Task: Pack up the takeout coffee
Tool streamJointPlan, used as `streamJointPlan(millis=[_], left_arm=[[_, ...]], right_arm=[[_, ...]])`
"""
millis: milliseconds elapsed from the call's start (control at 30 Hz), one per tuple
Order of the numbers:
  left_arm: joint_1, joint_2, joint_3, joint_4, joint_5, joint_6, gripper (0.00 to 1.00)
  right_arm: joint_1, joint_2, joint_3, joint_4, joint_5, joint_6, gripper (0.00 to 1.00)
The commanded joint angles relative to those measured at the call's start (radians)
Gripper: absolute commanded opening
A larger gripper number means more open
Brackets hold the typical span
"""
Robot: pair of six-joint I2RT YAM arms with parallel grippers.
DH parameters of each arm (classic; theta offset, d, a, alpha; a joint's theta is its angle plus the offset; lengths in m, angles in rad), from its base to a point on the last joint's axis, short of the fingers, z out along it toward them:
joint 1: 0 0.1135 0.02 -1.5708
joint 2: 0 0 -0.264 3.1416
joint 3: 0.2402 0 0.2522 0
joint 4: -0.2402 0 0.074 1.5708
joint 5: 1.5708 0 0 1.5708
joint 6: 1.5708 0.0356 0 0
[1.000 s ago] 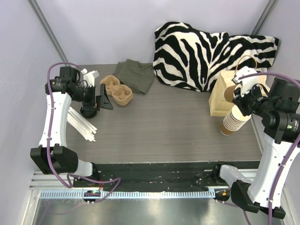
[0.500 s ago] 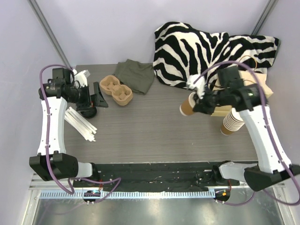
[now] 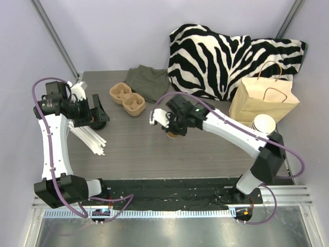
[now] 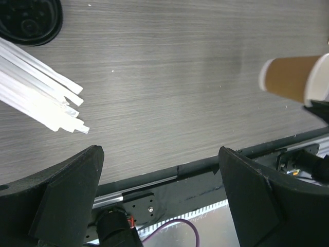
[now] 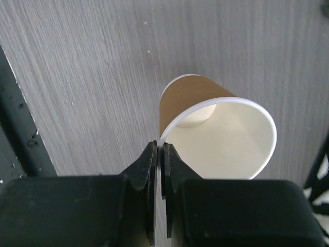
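Observation:
The takeout coffee, a small brown paper cup (image 5: 191, 100) with a white inside and no lid, is pinched at its rim by my right gripper (image 5: 160, 150), which is shut on the cup wall. In the top view the cup (image 3: 172, 135) is low over the middle of the table under the right gripper (image 3: 171, 126). The cup (image 4: 287, 77) also shows at the right edge of the left wrist view. My left gripper (image 3: 96, 115) stands open at the table's left, nothing between its fingers (image 4: 67, 191).
A loose black lid (image 4: 28, 19) and white straws (image 4: 38, 87) lie below the left gripper. A pulp cup carrier (image 3: 127, 99) and an olive cloth (image 3: 148, 82) lie at the back. A paper bag (image 3: 262, 100), a cup stack (image 3: 264, 123) and a zebra cloth (image 3: 226, 56) are at the right.
My right arm has swung from the cup stack at the right to the table's middle, carrying one cup. The left arm has shifted slightly left and stays open.

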State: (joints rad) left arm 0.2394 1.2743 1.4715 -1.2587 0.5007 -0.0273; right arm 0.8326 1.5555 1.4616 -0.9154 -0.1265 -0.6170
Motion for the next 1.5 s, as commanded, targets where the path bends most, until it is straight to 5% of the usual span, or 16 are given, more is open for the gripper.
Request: streamJointPlan(millis=[0, 333, 567, 900, 1233, 1467], left_arm=[[0.049, -0.021, -0.025, 0.063, 0.056, 0.0, 1.0], [0.074, -0.062, -0.094, 0.185, -0.034, -0.204, 1.0], [0.074, -0.128, -0.201, 0.285, 0.049, -0.204, 1.0], [0.075, -0.044, -0.134, 0.186, 0.081, -0.125, 1.0], [0.08, 0.026, -0.001, 0.05, 0.006, 0.023, 1.0], [0.098, 0.163, 0.139, -0.071, -0.085, 0.314, 1.0]], right_arm=[[0.054, 0.111, 0.048, 0.099, 0.06, 0.007, 0.05], [0.088, 0.276, 0.092, 0.139, 0.182, 0.006, 0.05], [0.106, 0.294, 0.102, 0.118, 0.176, 0.025, 0.09], [0.106, 0.319, 0.135, 0.069, 0.153, 0.043, 0.25], [0.083, 0.256, 0.267, 0.001, 0.139, 0.049, 0.66], [-0.016, 0.183, 0.359, -0.034, -0.002, 0.124, 0.82]])
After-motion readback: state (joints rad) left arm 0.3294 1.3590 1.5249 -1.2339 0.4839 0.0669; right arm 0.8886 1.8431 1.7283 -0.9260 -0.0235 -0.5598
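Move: The right hand already holds the paper cup by its rim. The clear spot it is taken to lies some 5 cm ahead and 5 cm to the left, with the table about 16 cm below. From that hand the cup carrier stands about 19 cm ahead and 23 cm left, and the green cloth some 29 cm ahead and 15 cm left. From the left hand the spot is about 27 cm right, 3 cm ahead and well below. Down about 8 cm, and some 4 cm left and 2 cm forward, the right hand lowers the held cup to the bare table, then pauses there. Its fingers slowly open and let go of the rim, and it backs up about 5 cm, opening wider and easing slightly forward. The empty left hand, still wide open, drifts some 3 cm left and 2 cm forward. ##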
